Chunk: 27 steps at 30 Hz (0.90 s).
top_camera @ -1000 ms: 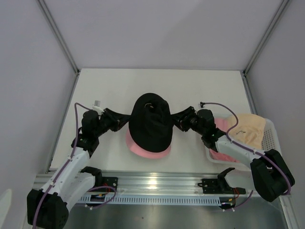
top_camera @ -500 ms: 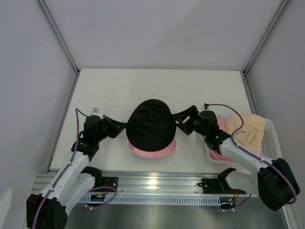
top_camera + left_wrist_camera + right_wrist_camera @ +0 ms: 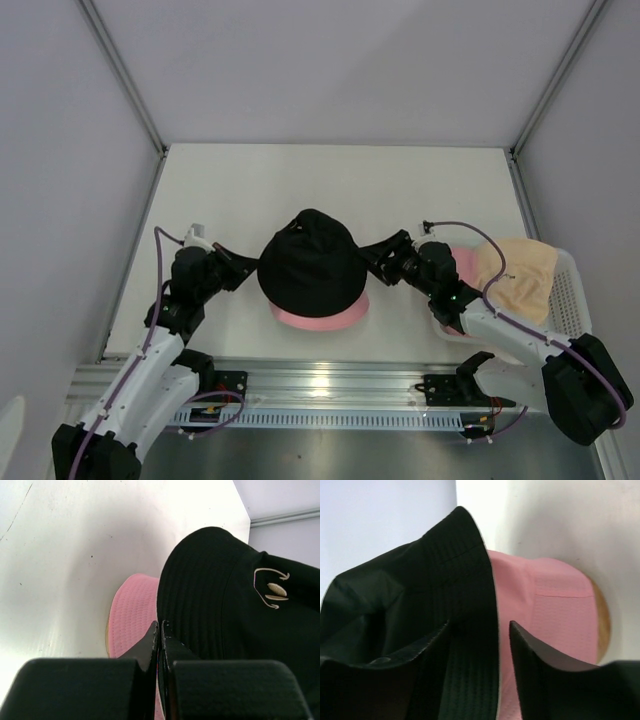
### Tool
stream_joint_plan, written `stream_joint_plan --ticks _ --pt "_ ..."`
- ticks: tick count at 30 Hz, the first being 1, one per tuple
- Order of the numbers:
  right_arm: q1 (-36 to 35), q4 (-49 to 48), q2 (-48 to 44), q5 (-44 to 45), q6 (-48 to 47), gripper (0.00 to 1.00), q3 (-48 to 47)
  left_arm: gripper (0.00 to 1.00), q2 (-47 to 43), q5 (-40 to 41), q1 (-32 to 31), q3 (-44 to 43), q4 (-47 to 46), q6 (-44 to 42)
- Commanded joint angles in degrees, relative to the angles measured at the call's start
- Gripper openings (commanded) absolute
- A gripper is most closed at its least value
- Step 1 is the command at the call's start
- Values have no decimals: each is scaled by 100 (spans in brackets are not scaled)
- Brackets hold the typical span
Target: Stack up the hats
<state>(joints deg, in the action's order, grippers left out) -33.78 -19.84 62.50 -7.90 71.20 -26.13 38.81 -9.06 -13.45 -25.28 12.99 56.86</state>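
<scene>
The black hat (image 3: 312, 262) sits over the pink hat (image 3: 320, 318) near the table's front middle, with only the pink brim showing below it. My left gripper (image 3: 252, 274) is shut on the left edge of the black hat's brim (image 3: 165, 595). In the left wrist view the fingers (image 3: 150, 640) are pressed together with the brim edge running between them. My right gripper (image 3: 368, 260) stands open at the hat's right side. One of its fingers (image 3: 432, 640) is over the black brim (image 3: 475, 580). The other lies over the pink hat (image 3: 555, 610). The beige hat (image 3: 515, 272) lies in the basket.
The white perforated basket (image 3: 568, 290) stands at the right table edge, with some pink fabric under the beige hat. A wooden stand edge (image 3: 604, 625) shows beneath the pink hat. Grey walls enclose the table on three sides.
The black hat has come down from a raised, stretched hold onto the pink hat and shifted slightly left. The left gripper has closed. Both arms have drawn slightly toward the near edge.
</scene>
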Motion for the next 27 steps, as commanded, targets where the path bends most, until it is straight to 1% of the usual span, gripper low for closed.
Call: stream_joint_plan --ticks 1,2,3,5,6,8,9,13,18,19,21,25,27 --pt "-155 -644 61 34 43 52 -32 1 -84 168 -122 -135 -51 -342" --pt "-181 -662 52 34 52 49 -41 1 -93 168 -157 -127 -69 -368" --pt "-190 -662 43 26 61 38 -59 1 -101 168 -192 -153 -121 -395" --pt "-199 -688 -36 34 61 27 -59 1 -136 246 -359 -231 -174 -500" --pt "-225 -662 -80 52 52 13 -94 1 -145 299 -421 -258 -183 -544" --pt "-252 -461 -220 122 -53 3 -155 1 -172 431 -667 -399 -166 -728" --pt "-287 -364 -264 148 -106 0 -199 1 -172 588 -746 -512 -140 -790" --pt "-410 -48 -502 271 -343 0 -296 1 -198 862 -1123 -837 -16 -1124" --pt "-586 357 -844 684 -607 0 -279 1 -400 1195 -1291 -804 -16 -1309" --pt "-612 627 -880 789 -651 0 -287 2 -409 1309 -1291 -803 36 -1300" --pt "-621 858 -993 1027 -599 0 -261 1 -339 1424 -1300 -821 317 -1257" --pt "-674 1515 -1187 1343 -414 0 -42 1 -154 1468 -1318 -619 450 -1108" --pt "-674 1632 -1231 1475 -405 0 116 1 -119 1521 -1318 -304 345 -1020"
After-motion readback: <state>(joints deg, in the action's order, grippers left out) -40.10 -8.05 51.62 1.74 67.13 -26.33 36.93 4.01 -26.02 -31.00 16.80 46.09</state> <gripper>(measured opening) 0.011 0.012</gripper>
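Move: The left hand already pinches the black hat's left brim; the hat's middle lies about 14 cm to its right, level fore and aft and some 3 cm higher. From the right hand, fingers open around the other side of the brim, that middle is about 12 cm left, 1 cm back and 2 cm up. The pink hat sits beneath, roughly 11 cm left of the right hand, 5 cm back and 4 cm lower. Right fingers shut on the black brim; both hands raise it 3 to 5 cm, easing back, then partly lower. ##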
